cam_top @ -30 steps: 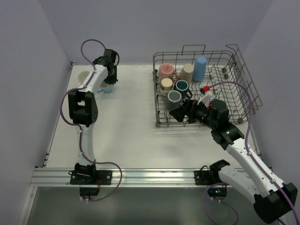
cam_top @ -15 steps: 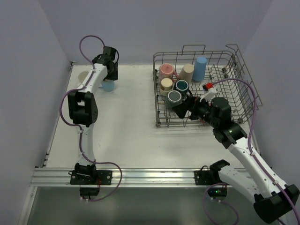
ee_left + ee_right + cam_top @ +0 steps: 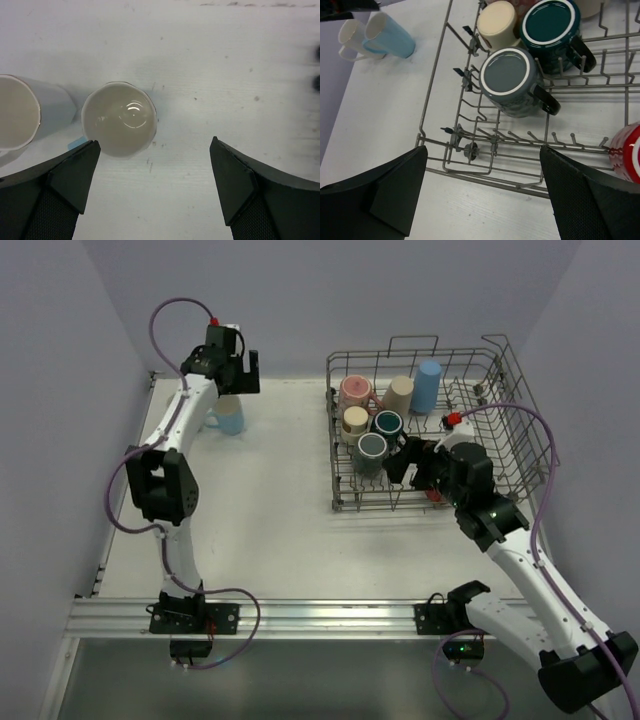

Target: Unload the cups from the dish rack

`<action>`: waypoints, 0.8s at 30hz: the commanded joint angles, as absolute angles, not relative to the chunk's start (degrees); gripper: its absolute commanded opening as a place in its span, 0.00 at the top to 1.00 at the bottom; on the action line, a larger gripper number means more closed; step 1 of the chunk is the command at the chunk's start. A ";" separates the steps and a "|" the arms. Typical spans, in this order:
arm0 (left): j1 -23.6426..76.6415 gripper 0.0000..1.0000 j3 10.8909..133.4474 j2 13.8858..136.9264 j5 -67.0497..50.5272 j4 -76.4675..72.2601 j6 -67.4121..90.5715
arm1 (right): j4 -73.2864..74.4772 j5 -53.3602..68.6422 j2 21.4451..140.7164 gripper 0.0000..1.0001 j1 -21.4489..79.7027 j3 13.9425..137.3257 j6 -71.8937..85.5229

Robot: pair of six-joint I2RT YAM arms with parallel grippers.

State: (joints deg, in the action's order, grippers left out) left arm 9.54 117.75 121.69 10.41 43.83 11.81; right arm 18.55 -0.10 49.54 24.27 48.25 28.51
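Observation:
The dish rack [image 3: 515, 430] stands at the right of the table and holds several cups: a speckled pink one [image 3: 355, 392], beige ones [image 3: 400, 392], a tall blue tumbler [image 3: 428, 385] and two dark teal mugs [image 3: 388, 423]. My right gripper [image 3: 405, 462] hovers open over the rack's near left corner [image 3: 436, 67], just short of the grey-teal mug [image 3: 510, 80]. A red cup [image 3: 627, 152] shows at the right edge. My left gripper [image 3: 232, 360] is open and raised above the light blue cup [image 3: 120, 119], which stands upright on the table beside a white cup [image 3: 17, 117].
The cell's walls close in on the left, back and right. The left arm reaches along the table's left side to the far corner. An aluminium rail [image 3: 320, 615] runs along the near edge.
My left gripper opened, let go of the light blue cup and lifted away from it. My right gripper moved farther over the rack toward the back right.

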 commanded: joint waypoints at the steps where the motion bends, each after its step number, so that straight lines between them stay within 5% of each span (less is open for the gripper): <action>1: 11.59 0.00 113.06 108.04 5.72 35.08 13.80 | 19.34 -3.69 49.92 0.04 21.81 50.45 27.33; 13: 26.81 0.00 68.88 64.56 -13.60 18.22 18.27 | 22.94 -20.91 58.35 0.01 12.92 48.16 25.05; 24: 26.89 0.00 51.51 47.64 -14.95 16.53 14.94 | 28.38 -22.85 64.59 0.01 8.88 50.45 25.31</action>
State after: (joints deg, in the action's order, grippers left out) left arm 27.05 53.12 49.58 -14.70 20.58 16.69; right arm 24.34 -20.69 63.11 9.28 48.71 24.91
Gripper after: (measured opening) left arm 0.997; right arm 0.989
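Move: The red cup, upside down at the rack's near edge, lies about 14 cm to the right of the empty right hand, 5 cm ahead and some 15 cm below. At about that same height, the gray mug is roughly 11 cm ahead and 4 cm left of the right hand, the teal mug 17 cm straight ahead. From the left hand the red cup is some 53 cm right, 23 cm back and 8 cm lower. The red cup draws the open right hand, which swings some 14 cm right and sinks about 9 cm with a little forward, turning clockwise and tipping down until the cup sits between its fingertips from above, no grip yet. Meanwhile the left hand, already open, rises off the light-blue mug and sweeps back almost 30 cm and to the right, swinging clockwise and sinking partway again at the end. ##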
